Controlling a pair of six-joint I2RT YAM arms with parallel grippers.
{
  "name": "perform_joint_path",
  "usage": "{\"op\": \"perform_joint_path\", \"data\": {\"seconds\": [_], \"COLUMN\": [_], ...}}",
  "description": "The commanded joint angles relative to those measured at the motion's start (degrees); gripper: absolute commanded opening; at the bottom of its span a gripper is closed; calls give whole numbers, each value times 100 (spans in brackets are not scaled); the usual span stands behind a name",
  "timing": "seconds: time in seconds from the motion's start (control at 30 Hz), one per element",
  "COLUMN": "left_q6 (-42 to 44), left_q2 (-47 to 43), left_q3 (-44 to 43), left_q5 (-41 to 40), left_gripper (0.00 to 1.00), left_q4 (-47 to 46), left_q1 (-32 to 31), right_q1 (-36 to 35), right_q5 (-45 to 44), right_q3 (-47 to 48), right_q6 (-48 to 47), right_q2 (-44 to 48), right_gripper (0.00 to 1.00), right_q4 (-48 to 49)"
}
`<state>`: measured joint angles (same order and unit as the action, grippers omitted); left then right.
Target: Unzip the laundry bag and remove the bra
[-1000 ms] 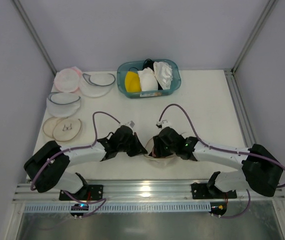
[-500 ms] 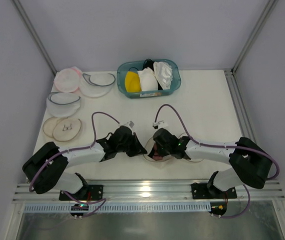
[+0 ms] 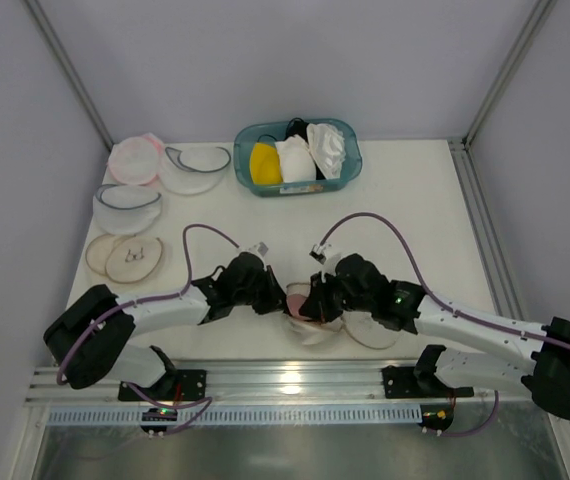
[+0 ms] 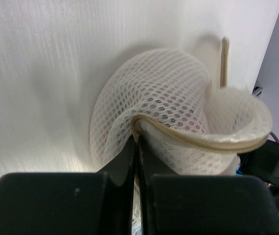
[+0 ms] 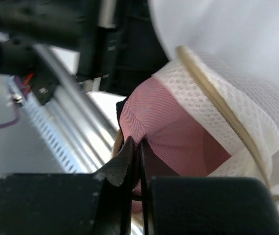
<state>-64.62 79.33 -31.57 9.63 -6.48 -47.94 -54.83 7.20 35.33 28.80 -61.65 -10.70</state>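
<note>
The laundry bag point(image 3: 317, 328), white mesh with a tan zipper rim, lies open and crumpled at the table's near middle. My left gripper point(image 3: 283, 302) is shut on the bag's tan rim point(image 4: 178, 139), its tips point(image 4: 136, 139) pinching the edge at the opening. The dusty-pink bra point(image 3: 296, 298) shows at the bag's mouth. In the right wrist view the bra point(image 5: 178, 122) bulges out of the mesh bag point(image 5: 242, 117), and my right gripper point(image 5: 140, 143) is shut on a fold of its pink fabric. In the top view the right gripper point(image 3: 312, 306) sits just right of the left one.
A teal basket point(image 3: 245, 142) with a yellow bra point(image 3: 264, 163) and white bras point(image 3: 310, 152) stands at the back. Other mesh rounds lie at the left: pink point(image 3: 133, 158), white with dark rims point(image 3: 197, 166), tan-rimmed point(image 3: 125, 258). The metal rail point(image 3: 295, 380) runs along the near edge.
My right gripper has shut on the bra and lifted a little, staying close beside the left one. The pink fabric now shows outside the bag. The left gripper has held still.
</note>
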Motion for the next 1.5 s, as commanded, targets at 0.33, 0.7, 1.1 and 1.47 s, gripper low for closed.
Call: {"op": "perform_joint_path", "data": {"seconds": [0.33, 0.7, 1.1, 1.47], "left_q6": [-51, -24, 11, 20], "left_q2": [-111, -383, -497, -814], "left_q3": [-69, -7, -33, 46], "left_q5": [-145, -225, -216, -260], "left_gripper": [0, 0, 0, 0], "left_q4": [-2, 182, 323, 499], "left_q1": [-22, -22, -31, -22], "right_q1": [-46, -46, 16, 876], "right_q5": [-34, -5245, -4480, -3174], "right_q3": [-396, 281, 335, 1880], "right_q6": [495, 680, 65, -603], "right_q2": [1101, 1929, 592, 269], "right_gripper": [4, 4, 4, 4], "right_q4": [1583, -318, 1313, 1483]}}
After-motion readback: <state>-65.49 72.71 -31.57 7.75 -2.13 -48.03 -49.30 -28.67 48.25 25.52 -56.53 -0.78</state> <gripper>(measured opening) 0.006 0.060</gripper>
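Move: The right hand already pinches the bra in the open laundry bag, whose middle lies about 3 cm back, 1 cm left and 7 cm below it; the bag's spread flap is some 15 cm right and 4 cm back, 10 cm lower. Towards the far edge, the teal basket stands roughly 45 cm ahead, 4 cm left and 6 cm below. From the left hand, pinching the bag's rim, the basket is some 42 cm ahead and 4 cm right, about level in height. Backing slightly, the right hand then pulls its bra about 17 cm up and forward from the left-held bag. ##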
